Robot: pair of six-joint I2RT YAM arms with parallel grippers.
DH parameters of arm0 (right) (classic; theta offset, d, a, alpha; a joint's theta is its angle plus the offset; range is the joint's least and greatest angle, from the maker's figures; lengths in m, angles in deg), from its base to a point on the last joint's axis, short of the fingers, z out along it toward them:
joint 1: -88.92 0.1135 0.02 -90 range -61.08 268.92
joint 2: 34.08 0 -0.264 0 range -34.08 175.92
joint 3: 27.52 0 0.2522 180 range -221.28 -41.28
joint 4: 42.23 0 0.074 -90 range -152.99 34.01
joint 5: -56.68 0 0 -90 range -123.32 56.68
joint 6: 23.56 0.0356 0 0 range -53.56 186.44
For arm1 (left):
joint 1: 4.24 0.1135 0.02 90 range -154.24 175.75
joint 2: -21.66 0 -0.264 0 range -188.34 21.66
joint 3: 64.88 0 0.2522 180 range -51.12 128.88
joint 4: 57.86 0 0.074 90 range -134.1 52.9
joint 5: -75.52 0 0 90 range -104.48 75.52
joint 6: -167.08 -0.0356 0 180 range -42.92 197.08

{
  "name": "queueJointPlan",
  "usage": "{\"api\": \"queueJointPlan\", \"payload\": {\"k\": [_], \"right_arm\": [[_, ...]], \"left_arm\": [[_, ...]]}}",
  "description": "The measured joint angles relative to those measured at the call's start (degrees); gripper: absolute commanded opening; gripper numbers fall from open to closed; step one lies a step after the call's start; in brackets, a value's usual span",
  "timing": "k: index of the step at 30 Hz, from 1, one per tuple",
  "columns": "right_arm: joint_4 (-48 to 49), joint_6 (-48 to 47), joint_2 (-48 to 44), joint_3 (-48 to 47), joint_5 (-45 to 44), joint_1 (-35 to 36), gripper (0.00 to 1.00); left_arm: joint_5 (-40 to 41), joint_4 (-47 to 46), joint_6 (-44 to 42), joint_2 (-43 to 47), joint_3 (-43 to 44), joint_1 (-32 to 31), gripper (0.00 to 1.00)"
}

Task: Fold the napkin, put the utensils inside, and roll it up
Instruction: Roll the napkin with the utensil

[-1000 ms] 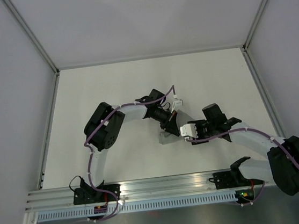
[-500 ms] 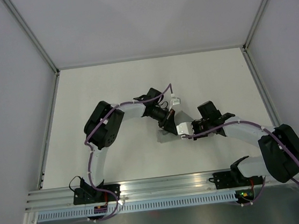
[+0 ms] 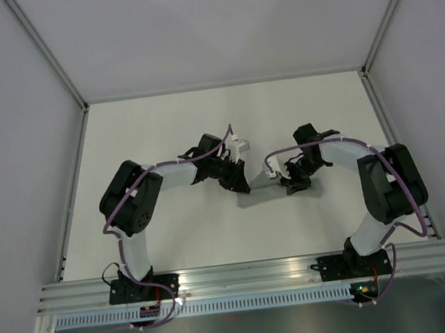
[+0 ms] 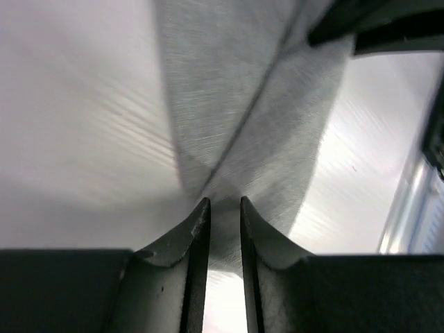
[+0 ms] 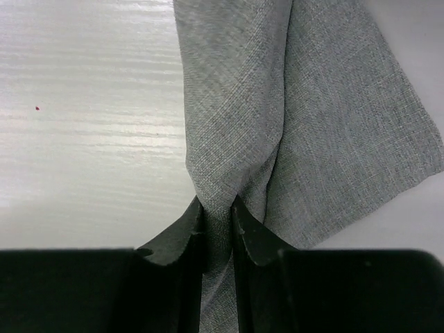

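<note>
The grey napkin (image 3: 277, 191) lies on the white table between my two grippers, creased and partly folded over itself. My left gripper (image 3: 245, 186) sits at its left end. In the left wrist view the napkin (image 4: 243, 104) comes to a point at the left gripper (image 4: 220, 202), whose jaws stand slightly apart, not pressing the cloth. My right gripper (image 3: 287, 183) is at the napkin's right part. In the right wrist view the right gripper (image 5: 217, 202) is shut on a bunched fold of the napkin (image 5: 319, 125). The utensils are out of view.
The white table (image 3: 162, 133) is walled on three sides by grey panels. An aluminium rail (image 3: 251, 274) with both arm bases runs along the near edge. Part of the right arm (image 4: 378, 24) shows black at the top right of the left wrist view.
The right gripper closed on the napkin and its arm swung toward the far side, the gripper itself hardly moving. The left gripper's jaws parted, and that arm shifted left.
</note>
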Motion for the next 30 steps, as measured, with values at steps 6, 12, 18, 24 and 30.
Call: {"api": "queueJointPlan", "payload": {"k": [6,12,18,24,30], "right_arm": [[-13.11,-3.80,9.64,-10.58,1.97,-2.99,0.18],[-21.20,-5.79,15.85,-17.22,2.82,-3.48,0.18],[-26.73,-6.40,20.31,-21.94,3.34,-3.65,0.18],[-30.05,-6.49,22.71,-24.15,3.76,-3.80,0.18],[-31.19,-6.19,23.52,-24.85,3.89,-3.82,0.18]], "left_arm": [[15.41,-14.75,5.18,15.13,-14.36,0.15,0.31],[33.42,-28.26,1.11,27.08,-23.02,-9.22,0.35],[47.87,-32.87,-13.46,22.23,-21.38,-24.00,0.40],[55.39,-36.52,-27.63,11.10,-18.91,-31.30,0.54],[56.89,-38.01,-36.61,4.17,-17.27,-32.72,0.55]]}}
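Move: The stretch of rolled napkin between the grippers lies about 7 cm to the left hand's right, 3 cm back and barely below it; the right gripper, already pinching the roll, is some 11 cm to the left hand's right and 2 cm back. The napkin's flat far flap lies roughly 3 cm ahead and 6 cm right of the left hand. From the right hand, that stretch is about 4 cm left and 1 cm back. The left hand leaves the napkin's left end in an arc, first up and a little forward and left to about 10 cm higher, then back, right and down to the near side of the roll close beside the right gripper, its wrist swinging round by some 70 degrees so that the fingers come to point forward and right while they open to about half. The right hand keeps its pinch on the roll and stays nearly in place, shifting about a centimetre right and tilting some 25 degrees in the forward-rolling sense, fingertips swinging back towards the base. ##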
